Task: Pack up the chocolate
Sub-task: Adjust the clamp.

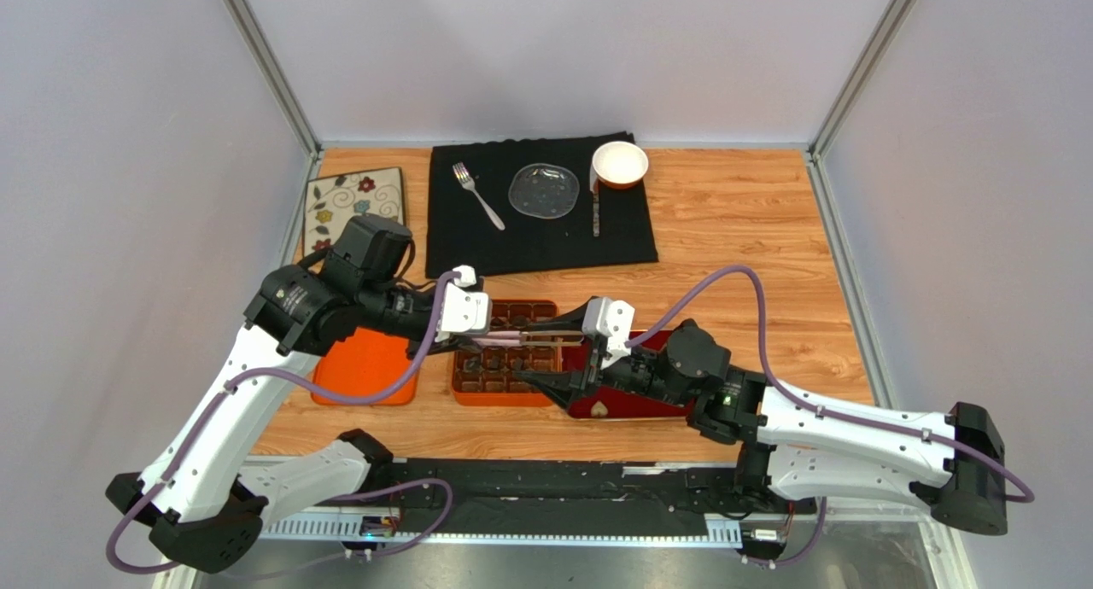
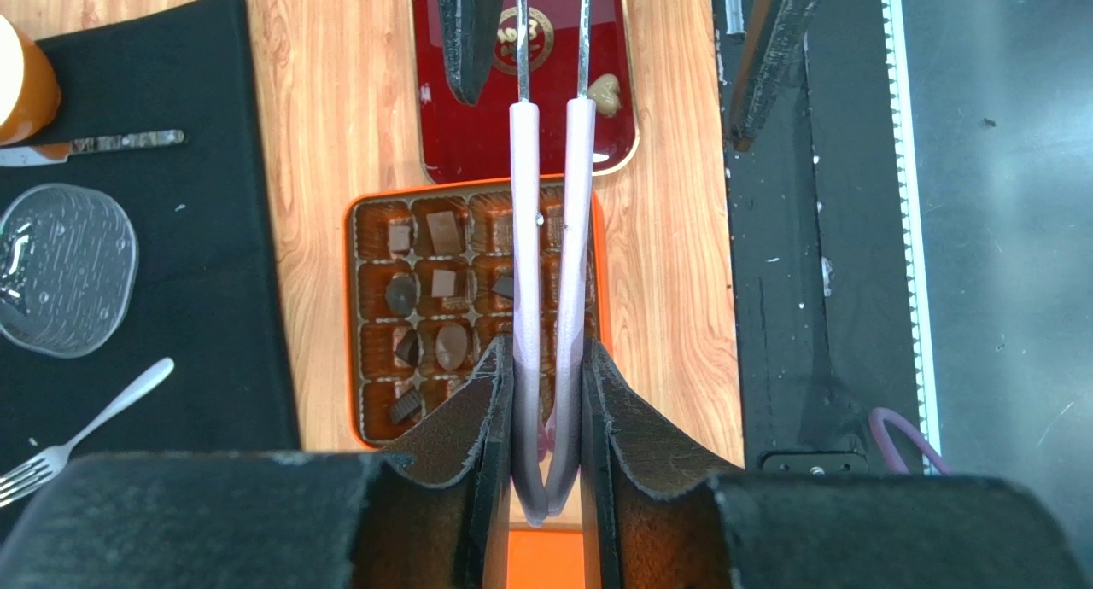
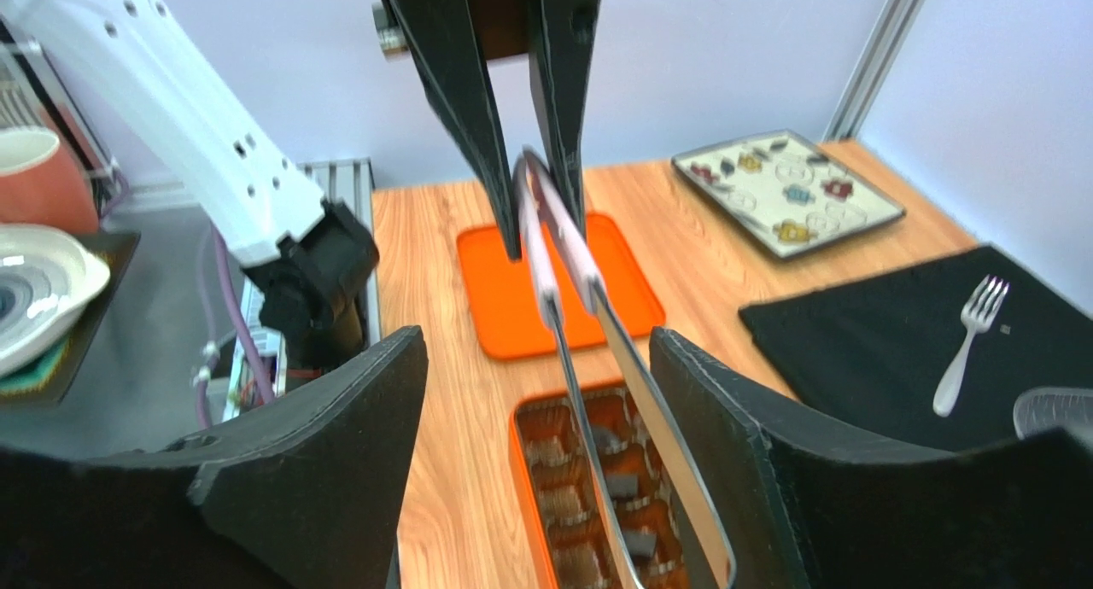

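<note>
The chocolate (image 2: pixel 444 283) is several dark pieces lying in the compartments of the orange box (image 2: pixel 349 320), which sits mid-table (image 1: pixel 488 391). A lighter heart-shaped piece (image 2: pixel 606 95) rests on the dark red tray (image 2: pixel 462 141). My left gripper (image 2: pixel 548 359) is shut on the lilac handle of the tongs (image 2: pixel 575 205), whose metal arms reach over the box toward the tray. My right gripper (image 3: pixel 536 359) is open and straddles those metal arms (image 3: pixel 584 410) above the box (image 3: pixel 517 461). From above, the two grippers (image 1: pixel 494 337) (image 1: pixel 565 365) meet over the box's left half.
The orange lid (image 1: pixel 366 365) lies left of the box. A black cloth (image 1: pixel 539 237) at the back carries a fork (image 1: pixel 477 195), a glass plate (image 1: pixel 545 190), a knife (image 1: pixel 595 211) and a white bowl (image 1: pixel 620 164). A flower-patterned tray (image 1: pixel 355 208) sits at the back left.
</note>
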Tool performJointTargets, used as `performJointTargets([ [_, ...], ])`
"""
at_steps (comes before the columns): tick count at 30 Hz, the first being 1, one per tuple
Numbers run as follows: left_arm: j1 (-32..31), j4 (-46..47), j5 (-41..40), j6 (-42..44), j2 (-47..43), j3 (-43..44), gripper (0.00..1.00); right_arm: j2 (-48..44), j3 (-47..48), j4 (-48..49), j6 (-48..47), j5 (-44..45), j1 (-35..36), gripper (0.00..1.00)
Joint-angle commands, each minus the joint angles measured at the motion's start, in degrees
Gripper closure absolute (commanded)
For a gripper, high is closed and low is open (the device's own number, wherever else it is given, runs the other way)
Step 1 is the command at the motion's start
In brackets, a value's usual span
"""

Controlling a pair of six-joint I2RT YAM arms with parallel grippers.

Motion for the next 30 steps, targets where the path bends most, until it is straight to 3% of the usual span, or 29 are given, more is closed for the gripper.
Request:
performJointTargets([
  [1, -0.2, 1.5, 1.5, -1.3, -1.2, 1.7, 1.0, 0.5, 0.0, 10.8, -0.2, 3.6, 1.2, 0.31],
  [7, -0.3, 1.9, 1.0, -1.9, -1.7, 0.4, 1.0, -0.6, 0.7, 8.5, -0.3, 3.2, 1.4, 0.32],
  [13, -0.3, 2.1, 1.3, -2.3, -1.4, 0.7, 1.0, -1.3, 1.4, 4.2, 0.4, 1.8, 1.3, 0.48],
  [30, -0.3, 0.9, 1.5, -2.0, -2.0, 0.5, 1.0, -3.8, 2.1, 1.6, 0.9, 0.2, 1.3, 0.64],
])
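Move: The clamp my left hand grips reaches across towards my right hand; its middle is about 2 cm ahead of my right hand, 1 cm to the right of it and 2 cm above, with the open right fingers spread to either side. From my right hand, the chocolate box lies roughly 6 cm ahead and 5 cm left, the red tray some 4 cm ahead and 17 cm right, both about 25 cm below. From my left hand, the clamp's middle is about 6 cm right, level front to back, 1 cm up. I lift my right hand about 2 cm to bring it up to the clamp's height, fingers tipping up some 5 degrees, then close its fingers from wide to about half that gap around the clamp's metal arms, easing about 1 cm back to the right along them. My left hand keeps its pinch on the clamp's joined end and drifts about 1 cm back. ##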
